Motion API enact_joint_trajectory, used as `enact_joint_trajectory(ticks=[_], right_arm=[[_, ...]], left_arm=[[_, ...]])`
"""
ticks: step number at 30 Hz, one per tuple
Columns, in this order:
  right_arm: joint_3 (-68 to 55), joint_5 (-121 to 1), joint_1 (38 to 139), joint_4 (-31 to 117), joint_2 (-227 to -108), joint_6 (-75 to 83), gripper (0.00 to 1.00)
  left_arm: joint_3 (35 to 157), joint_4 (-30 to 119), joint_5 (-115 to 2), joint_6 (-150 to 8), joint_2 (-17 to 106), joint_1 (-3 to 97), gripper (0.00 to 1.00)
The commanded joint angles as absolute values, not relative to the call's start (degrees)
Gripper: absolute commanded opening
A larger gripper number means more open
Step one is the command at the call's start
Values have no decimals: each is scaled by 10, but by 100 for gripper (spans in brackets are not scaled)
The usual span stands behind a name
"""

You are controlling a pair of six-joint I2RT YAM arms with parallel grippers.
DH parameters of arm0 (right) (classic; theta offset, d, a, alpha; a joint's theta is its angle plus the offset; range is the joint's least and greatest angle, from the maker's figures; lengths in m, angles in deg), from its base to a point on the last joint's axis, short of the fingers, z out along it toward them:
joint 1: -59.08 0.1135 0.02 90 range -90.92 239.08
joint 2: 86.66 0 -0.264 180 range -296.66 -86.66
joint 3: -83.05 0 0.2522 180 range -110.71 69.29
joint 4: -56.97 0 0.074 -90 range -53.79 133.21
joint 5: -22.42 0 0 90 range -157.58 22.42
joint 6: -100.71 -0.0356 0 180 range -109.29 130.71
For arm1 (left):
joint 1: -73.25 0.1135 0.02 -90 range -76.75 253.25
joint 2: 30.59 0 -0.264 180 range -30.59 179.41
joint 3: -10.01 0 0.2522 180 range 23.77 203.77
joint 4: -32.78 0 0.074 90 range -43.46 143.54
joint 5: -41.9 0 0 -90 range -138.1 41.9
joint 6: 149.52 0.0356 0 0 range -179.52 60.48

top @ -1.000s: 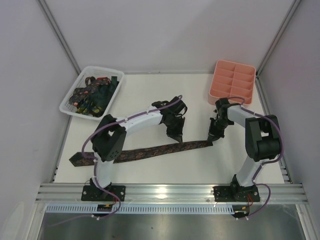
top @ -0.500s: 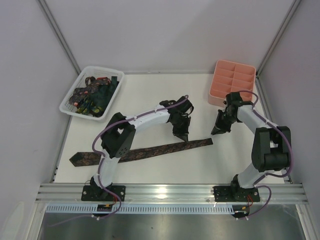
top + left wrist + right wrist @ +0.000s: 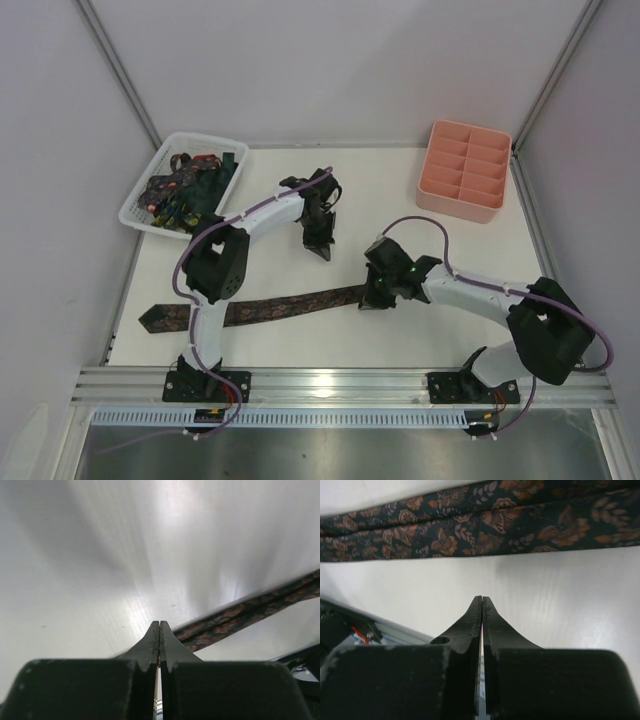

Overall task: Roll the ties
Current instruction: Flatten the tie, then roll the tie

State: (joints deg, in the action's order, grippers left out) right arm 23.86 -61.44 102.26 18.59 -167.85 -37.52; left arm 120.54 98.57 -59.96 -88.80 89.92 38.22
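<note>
A brown tie with a reddish leaf pattern (image 3: 270, 306) lies flat along the front of the table, its wide pointed end at the left. My right gripper (image 3: 372, 302) is shut and empty, its tips down near the tie's right end. In the right wrist view the tie (image 3: 485, 520) runs across just beyond the closed tips (image 3: 482, 598) and looks doubled in two layers. My left gripper (image 3: 322, 252) is shut and empty, hanging behind the tie and apart from it. The left wrist view shows the closed tips (image 3: 159, 622) with the tie (image 3: 250, 611) to their right.
A white lattice basket (image 3: 135, 210) at the back left holds more dark ties (image 3: 185, 190). A pink tray with compartments (image 3: 458, 203) stands at the back right. Grey walls close the table on three sides.
My right gripper swung left and forward near the tie's right end. My left gripper came down a little and moved back and left.
</note>
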Motion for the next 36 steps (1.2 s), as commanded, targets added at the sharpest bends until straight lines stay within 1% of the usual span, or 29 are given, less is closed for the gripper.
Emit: enact_joint_trajectory(ticks=[1,4,10,14,16,18,19,22,25,27,28,29,30,31,32,33,34,35,36], right_arm=[[259,-727,1072,280,-1707,-484,0],[272,-750,1078,298,-1732,-520,0],[258,-756,1078,300,-1780,-530,0],[218,-769,1077,309,-1811,-527,0],[183,-773,1075,287,-1822,-527,0],[172,-772,1075,252,-1812,-528,0],[177,-771,1078,242,-1800,-527,0],[208,-775,1075,207,-1721,-516,0],[210,-779,1053,154,-1648,-451,0],[210,-768,1023,133,-1610,-380,7],[214,-746,967,140,-1601,-351,12],[228,-665,931,165,-1597,-321,30],[232,-627,897,169,-1596,-269,34],[233,-597,854,168,-1604,-251,42],[236,-531,782,177,-1610,-229,58],[239,-491,743,191,-1627,-196,66],[240,-413,715,204,-1638,-177,75],[232,-387,670,214,-1651,-161,76],[227,-370,654,210,-1669,-130,76]], left_arm=[[1183,993,-607,-846,869,377,0],[1158,961,-639,-850,869,377,0],[1143,934,-684,-866,884,370,0],[1135,936,-693,-861,893,363,0],[1128,942,-682,-856,889,362,0],[1130,955,-656,-857,880,362,0],[1136,960,-621,-857,866,362,1],[1164,980,-567,-861,842,363,0],[1198,995,-546,-874,827,362,1],[1206,983,-559,-883,809,354,2],[1207,975,-577,-895,806,350,2],[1205,966,-613,-902,803,346,2],[1204,945,-636,-910,803,332,1],[1200,934,-650,-922,807,324,0],[1200,923,-672,-929,817,315,1],[1199,901,-683,-936,824,298,1],[1198,887,-695,-953,832,291,0],[1197,857,-725,-962,849,280,0],[1195,840,-732,-970,855,275,0]])
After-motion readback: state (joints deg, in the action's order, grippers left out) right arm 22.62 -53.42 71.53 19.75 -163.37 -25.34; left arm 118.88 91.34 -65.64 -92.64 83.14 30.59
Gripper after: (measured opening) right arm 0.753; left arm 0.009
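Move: The stretch of tie in front of the right hand lies about 4 cm ahead, level left-to-right and some 4 cm lower. The pink tray stands roughly 33 cm farther out than that hand and 25 cm to its right. From the left hand, the nearest stretch of tie is about 8 cm back, straight behind and 4 cm below. The tie basket lies about 17 cm ahead and 35 cm left of the left hand. Down almost 4 cm behind the tie's near edge, the right hand, fingers shut, pushes the tie forward, going about 4 cm forward and left. It then lifts and swings right and forward over the tie's right end, opening wide. The left, still shut, dips back towards the tie's far side, hovers low, then rises some 8 cm and drifts right; whether it touches can't be seen. ##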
